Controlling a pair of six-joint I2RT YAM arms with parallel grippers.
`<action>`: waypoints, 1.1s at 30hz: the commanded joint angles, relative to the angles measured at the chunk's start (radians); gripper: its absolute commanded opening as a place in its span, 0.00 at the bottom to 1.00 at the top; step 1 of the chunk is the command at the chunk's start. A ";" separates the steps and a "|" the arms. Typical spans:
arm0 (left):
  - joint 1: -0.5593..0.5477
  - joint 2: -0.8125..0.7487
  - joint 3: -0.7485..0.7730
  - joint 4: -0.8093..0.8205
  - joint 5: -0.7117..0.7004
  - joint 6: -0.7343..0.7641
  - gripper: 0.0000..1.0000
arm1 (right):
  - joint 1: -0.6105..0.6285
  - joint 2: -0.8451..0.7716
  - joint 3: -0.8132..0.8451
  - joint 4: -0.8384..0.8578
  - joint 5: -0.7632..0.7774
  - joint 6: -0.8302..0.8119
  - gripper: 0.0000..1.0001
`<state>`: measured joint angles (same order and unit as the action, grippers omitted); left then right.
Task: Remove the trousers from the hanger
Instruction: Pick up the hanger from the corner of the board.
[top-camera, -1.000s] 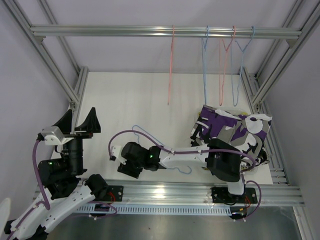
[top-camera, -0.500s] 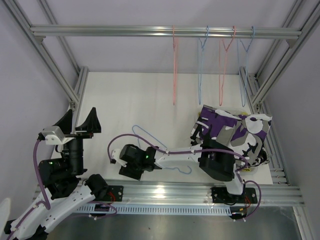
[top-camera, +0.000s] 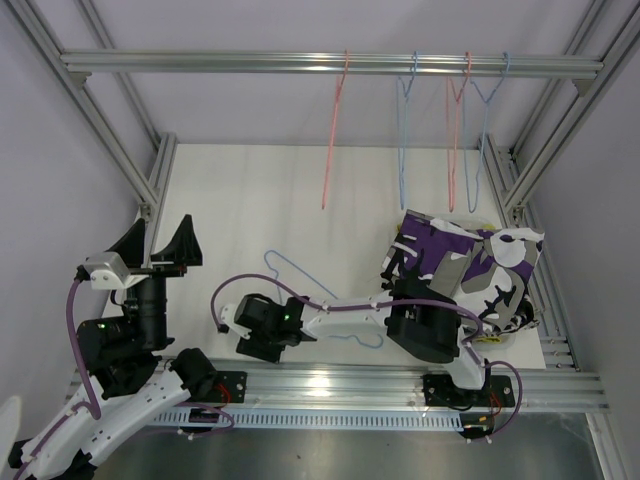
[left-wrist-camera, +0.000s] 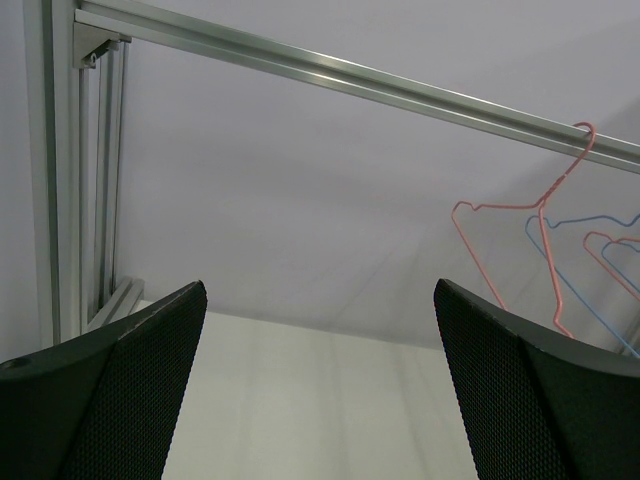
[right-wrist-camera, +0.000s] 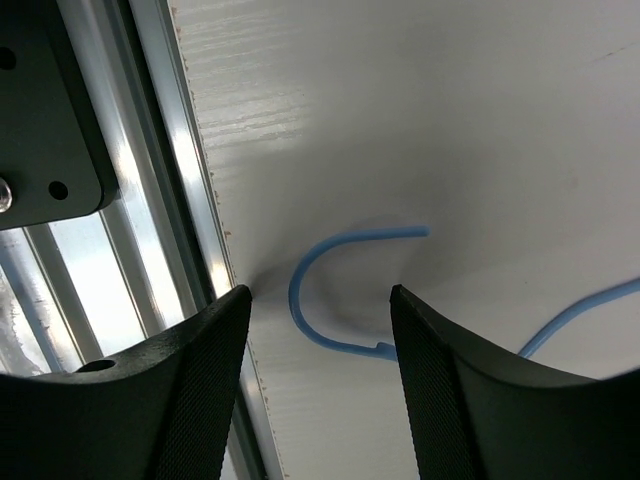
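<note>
The trousers (top-camera: 470, 258), a heap of black, white and purple patterned cloth, lie on the table at the right. A blue hanger (top-camera: 300, 275) lies flat on the table near the front, partly under my right arm. My right gripper (top-camera: 252, 340) reaches left along the front edge and points down. In the right wrist view it (right-wrist-camera: 320, 300) is open, and the hanger's blue hook (right-wrist-camera: 296, 300) lies on the table between the fingers, touching neither. My left gripper (top-camera: 160, 242) is raised at the left, wide open and empty (left-wrist-camera: 320, 290).
Pink and blue bare hangers (top-camera: 335, 130) (top-camera: 405, 130) hang from the overhead bar (top-camera: 200, 62); the left wrist view shows them too (left-wrist-camera: 540, 210). An aluminium rail (right-wrist-camera: 150, 200) runs along the table's front edge, right beside the hook. Frame posts stand at both sides.
My right gripper has moved down a little. The hanging hangers are swinging. The left arm has not moved.
</note>
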<state>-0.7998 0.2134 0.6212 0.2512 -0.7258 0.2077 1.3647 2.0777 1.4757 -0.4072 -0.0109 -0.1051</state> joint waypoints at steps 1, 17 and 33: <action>0.011 0.006 0.025 0.007 0.022 -0.016 1.00 | 0.008 0.035 0.064 -0.042 0.011 -0.004 0.61; 0.011 0.000 0.026 0.005 0.025 -0.021 0.99 | -0.006 0.127 0.169 -0.199 -0.029 -0.015 0.29; 0.013 -0.012 0.026 0.005 0.022 -0.021 0.99 | -0.013 0.102 0.176 -0.217 -0.032 0.024 0.00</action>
<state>-0.7998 0.2131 0.6212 0.2504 -0.7258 0.2066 1.3571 2.1674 1.6386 -0.5598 -0.0425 -0.1009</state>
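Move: The hanger's hook lies almost under the right hand, about 1 cm ahead of the point between its half-open fingers and 1 cm below. From that hand, the board's near edge runs about 3 cm back, level left-right; the hanger's one shoulder tip is some 27 cm ahead and 3 cm left, the other 3 cm ahead and 27 cm right. From the idle left hand, the hook is about 9 cm back, 14 cm right and 40 cm below. Staying low over the board by its near edge, the right hand slides only about 1 cm to its left along the hook and then eases back a touch, the fingers tipping some 5 degrees nearer to straight down. Meanwhile its fingers go from roughly two-thirds open to fully shut, the tips pinching the thin blue wire at the hook's rounded bend, without any lift yet. ##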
